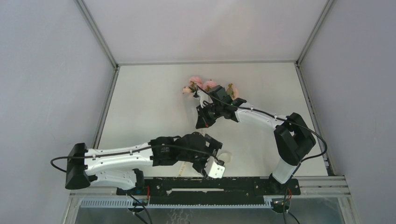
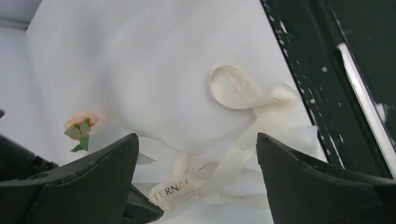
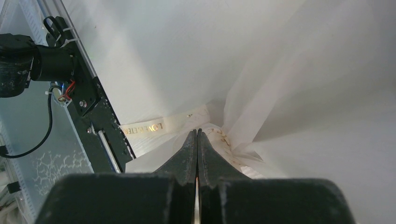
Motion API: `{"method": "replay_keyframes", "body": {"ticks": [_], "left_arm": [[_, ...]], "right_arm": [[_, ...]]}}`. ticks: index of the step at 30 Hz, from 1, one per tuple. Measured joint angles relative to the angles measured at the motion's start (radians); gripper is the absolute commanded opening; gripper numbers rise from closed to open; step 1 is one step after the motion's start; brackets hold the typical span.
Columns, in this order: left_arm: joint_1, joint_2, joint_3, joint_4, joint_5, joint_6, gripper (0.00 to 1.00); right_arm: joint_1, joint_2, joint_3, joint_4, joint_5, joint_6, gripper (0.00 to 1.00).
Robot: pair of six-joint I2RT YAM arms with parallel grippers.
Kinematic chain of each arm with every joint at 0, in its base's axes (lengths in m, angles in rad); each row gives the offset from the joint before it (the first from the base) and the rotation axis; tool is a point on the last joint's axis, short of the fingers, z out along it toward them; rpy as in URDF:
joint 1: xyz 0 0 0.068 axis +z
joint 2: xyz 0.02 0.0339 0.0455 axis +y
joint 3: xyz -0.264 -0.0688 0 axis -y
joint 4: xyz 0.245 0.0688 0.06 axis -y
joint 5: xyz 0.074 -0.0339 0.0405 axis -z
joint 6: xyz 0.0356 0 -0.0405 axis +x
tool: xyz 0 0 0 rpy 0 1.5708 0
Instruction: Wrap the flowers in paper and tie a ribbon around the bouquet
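Observation:
The bouquet lies on the table with its pink flowers [image 1: 205, 86] at the far end; one rose [image 2: 80, 122] peeks past the white paper [image 2: 154, 79] cone. The cream ribbon [image 2: 233, 88] is bunched round the cone's narrow neck, with a loop and a gold-lettered tail [image 3: 148, 127]. My left gripper [image 2: 197, 136] is open wide, its fingers either side of the ribbon bunch, touching nothing; from above it [image 1: 218, 151] sits near the front rail. My right gripper [image 3: 197, 133] is shut, its tips at the gathered paper [image 3: 289, 84] neck beside the ribbon, in the top view [image 1: 203, 122] below the flowers.
A black rail [image 1: 210, 184] runs along the near table edge, close to the ribbon, and shows as the rail [image 2: 317, 93] and rail [image 3: 95, 116] in both wrist views. Grey walls enclose the table on three sides. A black cable [image 1: 261, 111] trails along the right arm.

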Motion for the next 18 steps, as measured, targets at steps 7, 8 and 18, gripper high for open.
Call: {"method": "replay_keyframes", "body": {"ticks": [7, 8, 18], "left_arm": [[-0.025, 0.006, 0.036, -0.185, -0.031, 0.199, 0.99], [-0.023, 0.006, 0.048, -0.191, -0.04, 0.2, 0.91], [0.316, -0.455, -0.123, 0.024, -0.013, -0.402, 0.74]], "right_arm": [[-0.002, 0.0, 0.0, 0.0, 0.003, -0.005, 0.0], [-0.001, 0.0, 0.0, 0.0, 0.005, -0.005, 0.0], [0.004, -0.002, -0.005, 0.027, 0.055, 0.085, 0.0]]}}
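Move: The ribbon knot lies about 12 cm ahead of the left hand, 6 cm to its left and roughly 8 cm lower. The loose ribbon loop is about 5 cm to that hand's right, 1 cm ahead and 10 cm below; the lettered ribbon tail lies some 14 cm to its left, 5 cm back and 10 cm below. From the right hand, the knot is just under the fingertips, about 1 cm back and 2 cm below, level sideways. The right hand's shut fingertips stay on the ribbon by the knot, all but still, while the left hand, already empty and wide open, leaves the loop. After dipping a centimetre or two, it sweeps some 10 cm left, climbs 8 cm and goes forward about 5 cm, its fingers levelling out and swinging counter-clockwise by around 30 degrees as they close by a quarter. ##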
